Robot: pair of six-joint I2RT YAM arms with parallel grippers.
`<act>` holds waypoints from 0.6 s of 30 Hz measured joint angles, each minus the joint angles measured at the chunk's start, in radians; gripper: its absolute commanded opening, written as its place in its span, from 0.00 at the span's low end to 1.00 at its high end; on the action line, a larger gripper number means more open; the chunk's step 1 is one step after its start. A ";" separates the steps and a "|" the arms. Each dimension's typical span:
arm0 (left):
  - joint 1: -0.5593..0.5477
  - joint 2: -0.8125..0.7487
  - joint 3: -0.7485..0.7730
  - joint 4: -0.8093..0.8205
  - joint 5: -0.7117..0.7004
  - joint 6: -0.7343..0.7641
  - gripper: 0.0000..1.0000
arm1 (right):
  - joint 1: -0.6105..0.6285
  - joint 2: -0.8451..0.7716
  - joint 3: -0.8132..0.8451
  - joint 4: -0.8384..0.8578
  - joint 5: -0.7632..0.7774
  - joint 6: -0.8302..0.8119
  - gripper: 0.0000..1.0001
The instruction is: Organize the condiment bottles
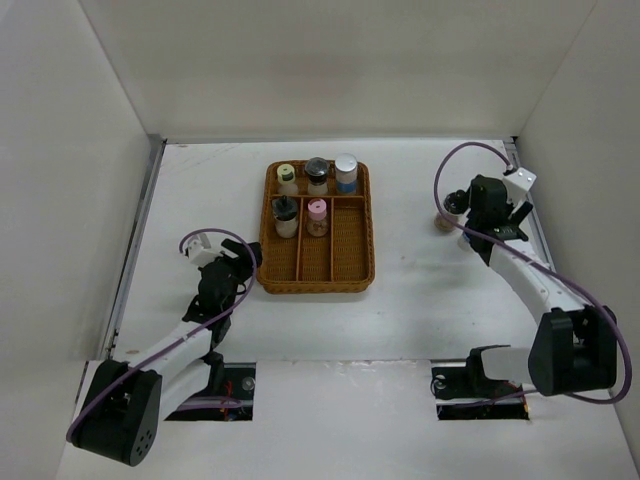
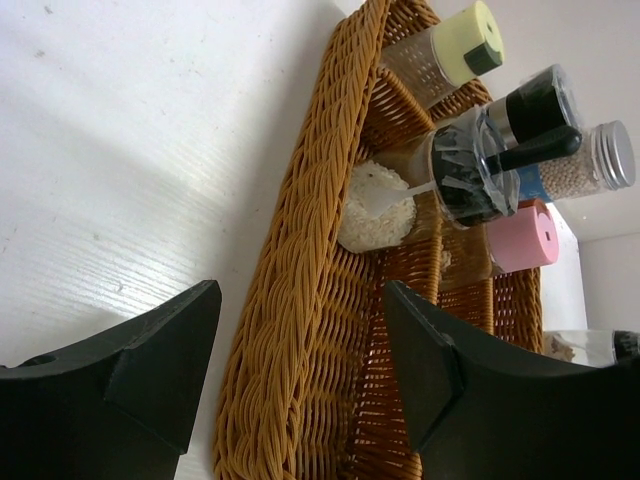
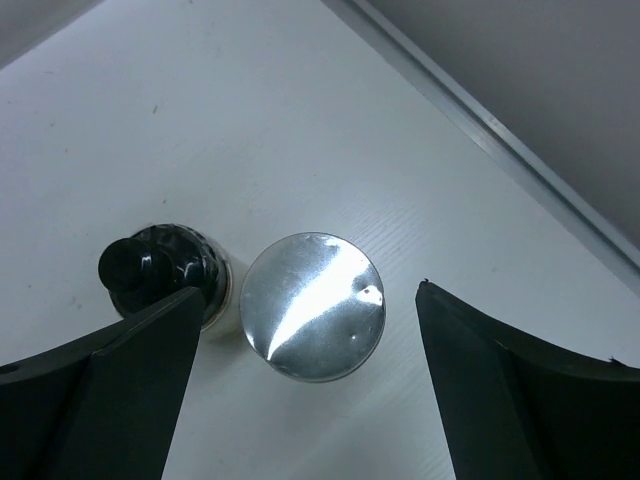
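Observation:
Five condiment bottles stand in the back half of the brown wicker tray (image 1: 318,288): yellow-green lid (image 1: 287,172), black cap (image 1: 317,167), silver lid (image 1: 346,165), black grinder top (image 1: 285,208) and pink lid (image 1: 318,210). My left gripper (image 2: 302,290) straddles the tray's left wall (image 2: 290,260), one finger outside and one inside, part open. Two more bottles stand on the table at the right. My right gripper (image 3: 310,292) hangs open above them, the silver-lidded jar (image 3: 313,306) between its fingers with gaps on both sides. The black-capped bottle (image 3: 160,265) is beside the left finger.
The tray's front compartments (image 1: 330,255) hold nothing. A raised metal rail (image 3: 520,160) runs along the table's right edge close behind the two loose bottles. White walls enclose the table at the back and on both sides.

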 measured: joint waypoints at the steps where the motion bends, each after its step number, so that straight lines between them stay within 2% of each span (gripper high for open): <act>1: 0.000 0.000 0.000 0.002 0.000 0.000 0.65 | -0.008 0.007 0.000 0.000 -0.013 0.001 0.94; 6: 0.000 0.000 0.000 0.008 0.000 0.000 0.65 | -0.035 0.063 0.001 0.010 -0.060 0.008 0.86; 8: 0.000 0.003 0.000 0.009 0.001 0.000 0.65 | -0.043 0.090 0.001 0.015 -0.077 0.013 0.78; 11: 0.000 0.006 0.000 0.010 0.001 0.000 0.65 | -0.046 0.108 0.001 0.015 -0.085 0.019 0.59; 13: 0.000 0.006 0.000 0.013 0.000 0.000 0.65 | -0.047 0.102 -0.003 0.015 -0.087 0.029 0.51; 18: -0.005 0.011 0.000 0.015 0.001 0.000 0.65 | 0.008 0.000 -0.090 0.004 -0.029 0.034 0.48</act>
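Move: The silver-capped bottle stands almost right under the open right fingers, about 1 cm ahead, with its middle some 6 cm below the hand. The black-capped bottle is close by, around 7 cm to the hand's left and 4 cm ahead, at the same height; the basket's empty right compartment lies some 32 cm left, level fore-and-aft and about 10 cm lower. From the idle left hand, the silver-capped bottle is roughly 56 cm right and 7 cm ahead, about level. The right hand sinks about 4 cm, easing a centimetre forward, until its wide-open fingers straddle the silver-capped bottle beside the black-capped one, and then they close on its upper part, just under the lid. Keeping that grip and the same height, the hand turns round and draws back about 2.5 cm towards the base, drifting slightly left, its pointing direction all but unchanged. ##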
